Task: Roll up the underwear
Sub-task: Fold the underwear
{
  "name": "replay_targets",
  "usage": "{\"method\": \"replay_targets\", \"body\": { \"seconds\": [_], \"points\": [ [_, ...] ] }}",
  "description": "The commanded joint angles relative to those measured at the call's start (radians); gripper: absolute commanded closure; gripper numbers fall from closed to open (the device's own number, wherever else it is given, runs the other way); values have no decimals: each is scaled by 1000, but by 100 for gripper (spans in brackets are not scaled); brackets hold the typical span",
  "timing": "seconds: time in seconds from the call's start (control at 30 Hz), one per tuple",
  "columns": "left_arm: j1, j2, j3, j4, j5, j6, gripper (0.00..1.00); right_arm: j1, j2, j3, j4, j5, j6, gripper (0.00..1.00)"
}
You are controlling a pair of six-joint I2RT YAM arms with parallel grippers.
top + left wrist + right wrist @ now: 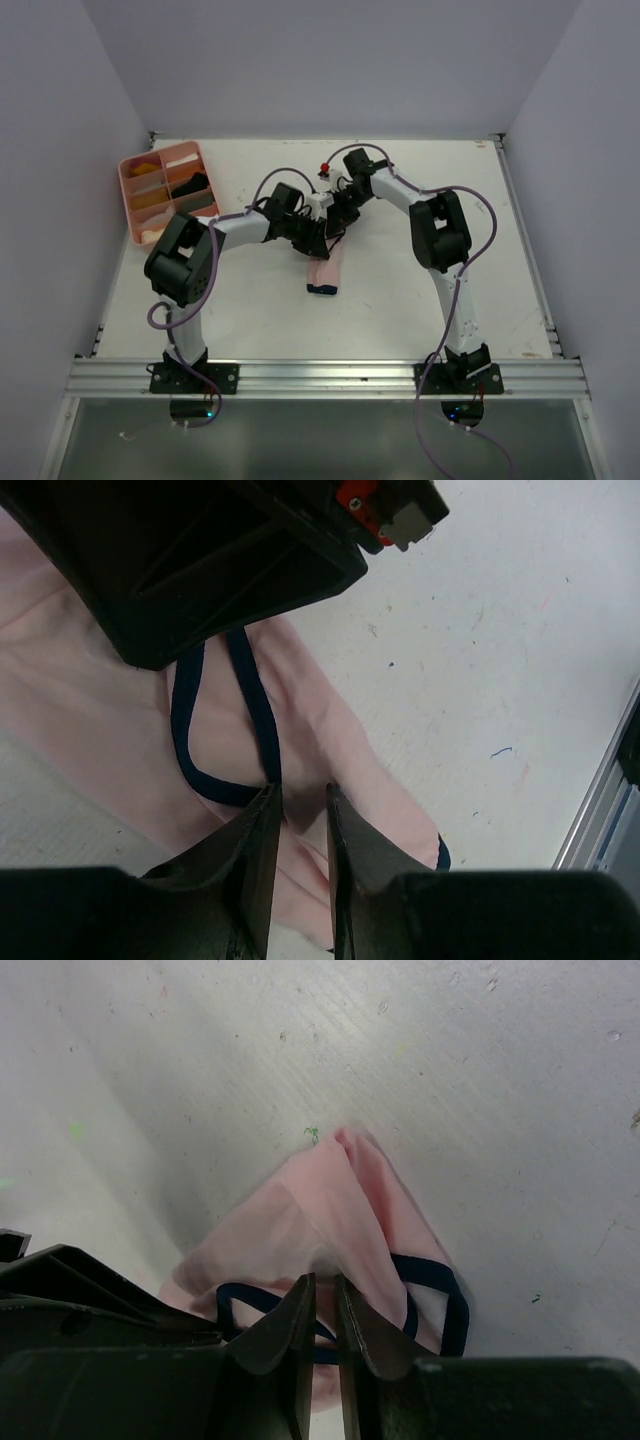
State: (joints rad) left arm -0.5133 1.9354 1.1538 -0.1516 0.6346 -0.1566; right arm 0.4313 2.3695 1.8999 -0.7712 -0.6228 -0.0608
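Observation:
The pale pink underwear [325,272] with thin dark edging lies in a narrow strip at the table's middle. Its far end is bunched up between the two grippers. My left gripper [313,240] comes in from the left, and in the left wrist view [303,792] its jaws stand narrow, pinched on a fold of the pink underwear [100,730] beside a loop of dark edging [190,760]. My right gripper [337,222] meets it from the right. In the right wrist view [325,1280] it grips a raised ridge of the pink underwear [320,1210].
A pink compartment tray [127,195] stands at the back left, with dark and pale rolled pieces in its sections. The right gripper's black body [200,560] hangs close over the left jaws. A metal rail [320,375] runs along the near edge.

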Motion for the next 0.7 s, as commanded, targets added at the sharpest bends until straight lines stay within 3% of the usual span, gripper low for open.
{"method": "replay_targets", "body": {
  "seconds": [0.0, 0.23, 0.33, 0.37, 0.4, 0.67],
  "points": [
    [-8, -3, 12, -8, 2, -12, 72, 1, 13, 21, -13, 17, -22, 82],
    [-7, -10, 3, -9, 2, -21, 73, 1, 13, 19, -11, 23, -27, 82],
    [-8, -18, 0, -9, 8, -23, 88, 1, 14, 22, -14, 28, -30, 82],
    [-7, -22, 1, -5, 8, -23, 98, 1, 17, 24, -14, 28, -31, 82],
    [-7, -26, 1, -3, 10, -21, 100, 3, 17, 24, -14, 29, -33, 82],
    [-4, -104, -15, -3, -27, 6, 100, 1, 20, 24, -28, 44, -54, 83]
  ]
}}
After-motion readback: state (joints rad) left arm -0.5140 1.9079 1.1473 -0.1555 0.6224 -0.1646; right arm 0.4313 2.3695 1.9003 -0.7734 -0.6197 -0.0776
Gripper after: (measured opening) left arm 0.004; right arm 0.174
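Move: The underwear's navy-trimmed fold lies right at my left fingertips, barely 1 cm below the point between the pads. The navy near end of the underwear is about 8 cm back from my left hand, roughly 1 cm to its left and 2 cm lower. From my right hand, which is already down at the far part of the cloth, the trimmed fold is some 6 cm back and about 1 cm left, at nearly the same height. I shut my left fingers completely on the navy-trimmed fold, pinching its corner between the tips while that hand stays where it is, then begin to lift by just about 1 cm with no real turn of the wrist. My right hand stays down at the far part of the underwear, its slightly parted fingers still straddling the cloth. ##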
